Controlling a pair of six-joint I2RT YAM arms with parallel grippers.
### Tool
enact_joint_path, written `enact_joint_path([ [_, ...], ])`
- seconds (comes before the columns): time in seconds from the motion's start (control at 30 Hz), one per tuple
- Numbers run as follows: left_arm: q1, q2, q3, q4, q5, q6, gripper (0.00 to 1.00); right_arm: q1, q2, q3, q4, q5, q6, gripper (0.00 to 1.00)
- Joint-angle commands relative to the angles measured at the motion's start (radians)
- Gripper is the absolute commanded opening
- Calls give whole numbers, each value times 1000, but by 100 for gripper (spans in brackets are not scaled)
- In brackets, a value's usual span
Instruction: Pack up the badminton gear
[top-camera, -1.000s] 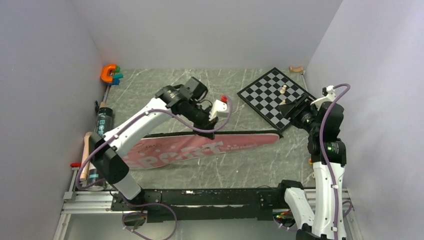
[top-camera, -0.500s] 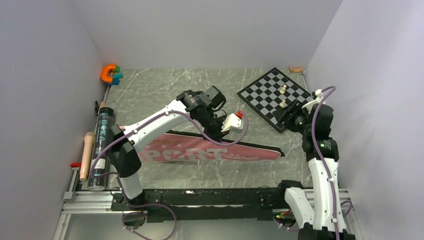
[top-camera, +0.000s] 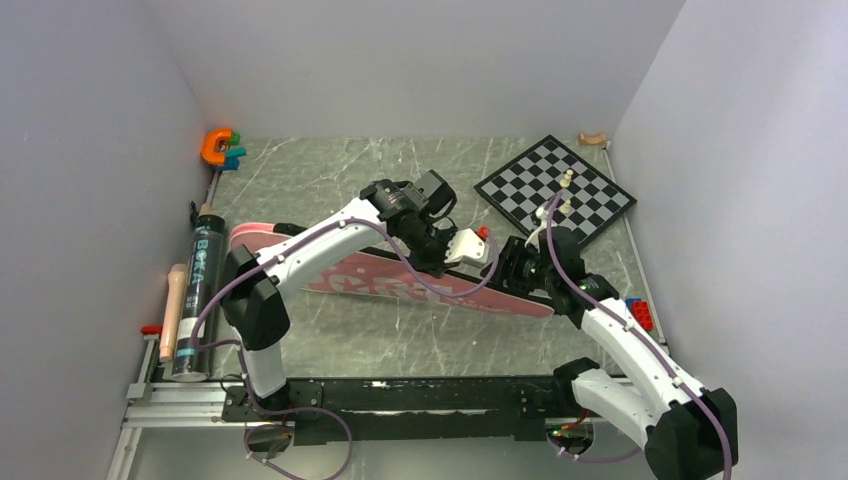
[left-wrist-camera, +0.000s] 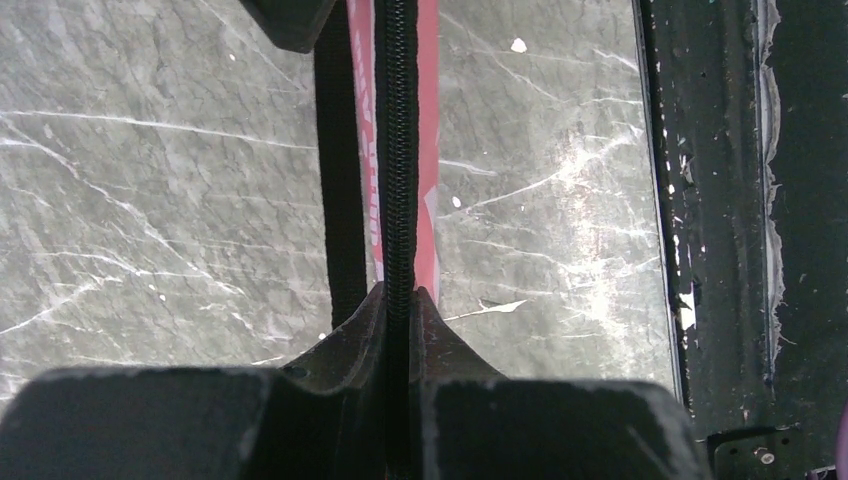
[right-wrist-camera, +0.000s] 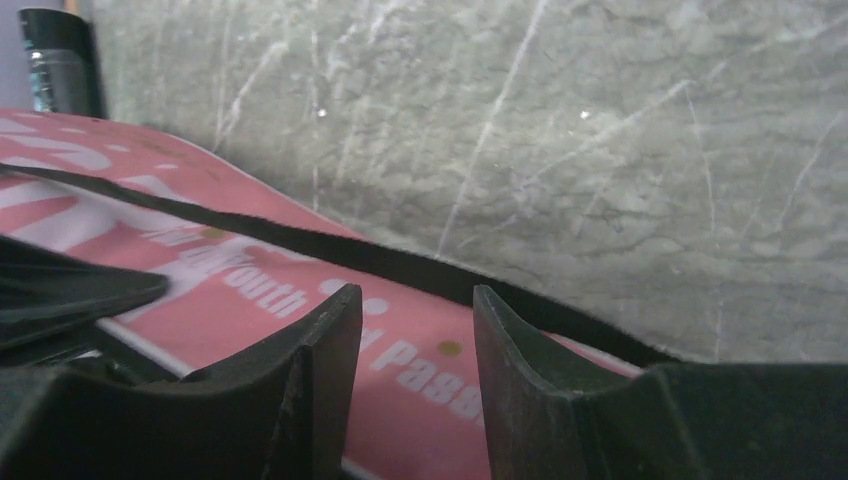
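Observation:
The pink racket bag (top-camera: 350, 278) lies slanted across the middle of the table, with its narrow end to the right. My left gripper (top-camera: 437, 268) is shut on the bag's black zipper edge (left-wrist-camera: 397, 150), and the pink cloth (left-wrist-camera: 428, 150) and black strap (left-wrist-camera: 340, 200) run on ahead of the jaws. My right gripper (top-camera: 508, 268) hovers open just above the narrow end, with pink printed fabric (right-wrist-camera: 250, 300) showing between its fingers (right-wrist-camera: 415, 300). The long dark tube (top-camera: 200, 290) lies along the left edge. No rackets or shuttlecocks are in view.
A chessboard (top-camera: 555, 195) with pale pieces sits at the back right. An orange C-shaped toy (top-camera: 217, 147) is in the back left corner. A pale wooden handle (top-camera: 175, 310) lies beside the tube. Small red and blue blocks (top-camera: 638, 312) sit by the right wall.
My right arm has swung from the chessboard down to the bag's narrow end, its jaws slightly narrower. My left gripper has dragged the bag, which now lies further back on the left.

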Motion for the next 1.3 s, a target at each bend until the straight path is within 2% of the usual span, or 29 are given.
enact_joint_path([
  [0.0, 14, -29, -1, 79, 34, 37, 1, 10, 5, -56, 95, 55, 33, 48],
  [0.3, 22, 9, -62, 172, -9, 2, 1, 10, 26, -73, 105, 44, 26, 48],
  [0.5, 21, 42, -130, 350, -150, -46, 1, 10, 17, -51, 68, 96, 24, 48],
  [0.73, 22, 96, -132, 455, -268, -86, 5, 11, -17, -44, 25, 183, 45, 50],
  [0.9, 24, 100, -147, 503, -304, -109, 14, 11, -32, -51, 14, 203, 62, 50],
  [1.03, 25, 65, -162, 537, -338, -143, 29, 10, -24, -51, 16, 204, 65, 50],
  [1.13, 32, 32, -153, 503, -333, -164, 41, 11, -6, -52, 25, 200, 68, 50],
  [1.27, 59, -20, -194, 415, -164, -179, 42, 10, 23, -46, 33, 195, 72, 50],
])
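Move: My left hand still pinches the upper zip edge of the bag, which stands on its long side; its middle is about 8 cm left, 1 cm ahead and 9 cm below. The bare table to lay it on is some 9 cm ahead, 4 cm left, 17 cm down. The chessboard lies 30 cm ahead and 28 cm right. From my right hand, that table patch is roughly 9 cm ahead, 16 cm left, 13 cm below. I carry the bag's upper edge forward about 10 cm and down some 5 cm with my left hand, turning the wrist around 15 degrees counter-clockwise while its fingers swing forward. Near the end I open those fingers and let the bag go. My right hand, kept half open by the narrow end, sinks and shifts right, each nearly 3 cm. ##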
